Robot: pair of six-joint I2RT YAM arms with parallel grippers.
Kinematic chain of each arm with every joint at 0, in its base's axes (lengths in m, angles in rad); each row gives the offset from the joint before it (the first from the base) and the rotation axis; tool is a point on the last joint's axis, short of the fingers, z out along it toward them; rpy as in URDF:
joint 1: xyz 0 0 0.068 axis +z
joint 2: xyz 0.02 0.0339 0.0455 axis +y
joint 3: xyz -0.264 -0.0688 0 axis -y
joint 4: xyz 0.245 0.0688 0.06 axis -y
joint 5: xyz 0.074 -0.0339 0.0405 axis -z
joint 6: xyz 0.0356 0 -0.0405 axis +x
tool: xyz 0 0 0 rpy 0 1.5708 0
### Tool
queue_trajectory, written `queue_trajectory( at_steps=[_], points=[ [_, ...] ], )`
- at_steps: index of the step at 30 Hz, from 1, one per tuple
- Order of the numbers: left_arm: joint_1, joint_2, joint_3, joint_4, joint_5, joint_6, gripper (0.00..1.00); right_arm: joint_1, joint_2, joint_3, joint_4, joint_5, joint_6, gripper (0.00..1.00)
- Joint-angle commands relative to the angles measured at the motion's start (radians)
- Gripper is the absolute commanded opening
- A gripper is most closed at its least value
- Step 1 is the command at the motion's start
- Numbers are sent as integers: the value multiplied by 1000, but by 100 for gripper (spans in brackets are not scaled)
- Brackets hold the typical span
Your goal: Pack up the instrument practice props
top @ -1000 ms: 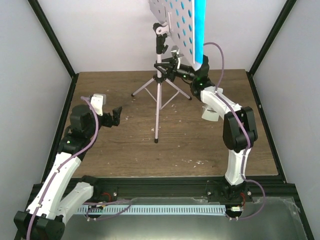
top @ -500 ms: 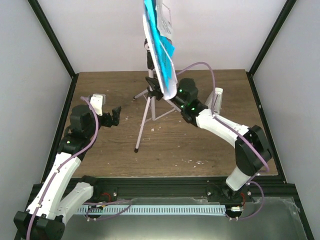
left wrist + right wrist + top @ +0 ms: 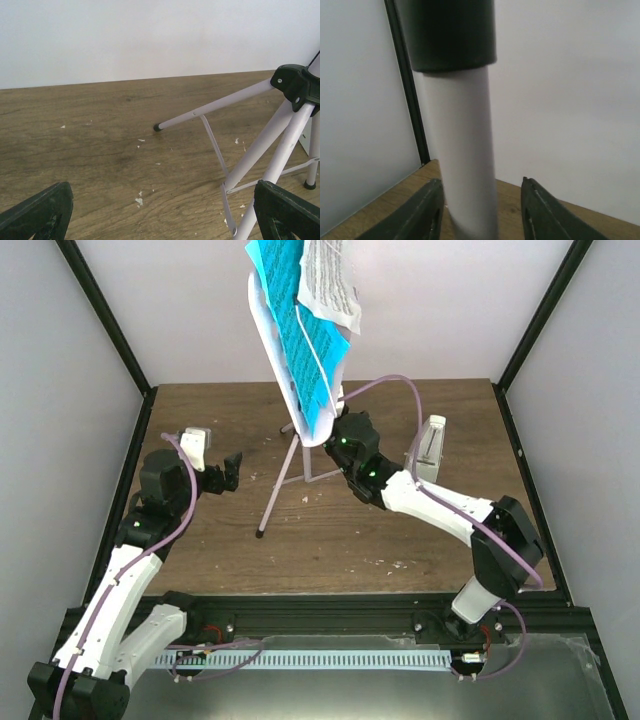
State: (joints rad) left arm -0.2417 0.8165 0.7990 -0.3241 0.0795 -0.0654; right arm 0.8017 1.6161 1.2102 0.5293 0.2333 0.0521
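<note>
The pale music stand [image 3: 281,483] leans to the left, one foot on the wooden table [image 3: 200,410]. Its desk at the top carries the teal booklet [image 3: 300,315] with a white sheet-music page [image 3: 332,280] flapping loose. My right gripper [image 3: 338,435] sits round the stand's pole just under the desk. In the right wrist view the pole [image 3: 467,150] lies against the left finger, with a gap to the right finger of the gripper [image 3: 481,182]. The white metronome [image 3: 432,448] stands at the right. My left gripper [image 3: 232,472] is open and empty, left of the tripod legs [image 3: 215,105].
White walls and black frame posts [image 3: 110,330] close in the table on three sides. Small paper flecks [image 3: 139,201] lie on the wood. A black rail [image 3: 320,615] with the arm bases runs along the near edge.
The right arm has swung left, carrying the stand with it, and the stand now tips left. The right jaws have widened a little off the pole. The left arm has not moved.
</note>
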Motion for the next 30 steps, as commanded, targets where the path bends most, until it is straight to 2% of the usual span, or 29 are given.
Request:
queue_trajectory(
  at_steps=[1, 2, 4, 5, 11, 14, 18, 21, 24, 26, 30],
  points=[
    [-5, -5, -1, 8, -5, 15, 100, -4, -57, -24, 13, -22, 65, 52],
    [-5, -4, -2, 8, -5, 15, 100, -2, -59, -22, -4, -41, 69, 58],
    [-6, -2, -2, 8, -7, 15, 100, -2, -69, -26, -28, -81, 61, 76],
    [-6, -2, -3, 8, -8, 15, 100, -3, -78, -34, -35, -91, 58, 81],
    [-7, 0, -3, 8, -9, 15, 100, -12, -190, -184, 5, -133, 40, 99],
    [-8, 1, -1, 10, -7, 16, 100, -55, -256, -288, 29, -224, 59, 100],
    [-10, 1, -2, 8, -7, 16, 100, -172, -307, -372, 20, -378, 180, 100],
    [-12, -3, -3, 8, -7, 13, 100, -284, -328, -403, 73, -606, 230, 100],
    [-13, -7, -4, 10, -7, 12, 100, -390, -302, -365, 139, -927, 282, 100],
    [-13, -7, -2, 8, -7, 12, 100, -423, -260, -296, 141, -1088, 292, 100],
    [-13, -12, -1, 8, -5, 12, 100, -443, -142, -138, 120, -1259, 299, 99]
  ],
)
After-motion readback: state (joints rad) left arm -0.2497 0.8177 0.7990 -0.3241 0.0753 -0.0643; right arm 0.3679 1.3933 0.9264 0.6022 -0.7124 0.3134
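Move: The music stand's pole stands at the right hand, between its barely opened fingers, with no real gap ahead or sideways. The stand's board hangs roughly 15 cm above this hand and 8 cm back; the metronome is about level with it in reach, 30 cm to its right and some 27 cm lower. From the left hand, that gripped part of the pole is about 9 cm ahead, 16 cm to the right and 8 cm higher. The right hand's fingers, already loosening around the stand's pole, spread fully open and come free of it. The hand draws back about 5 cm, then swings roughly 10 cm to its right and sinks away from the pole, finally rising a few centimetres. Mostly late on, it turns some 30 degrees counter-clockwise. ##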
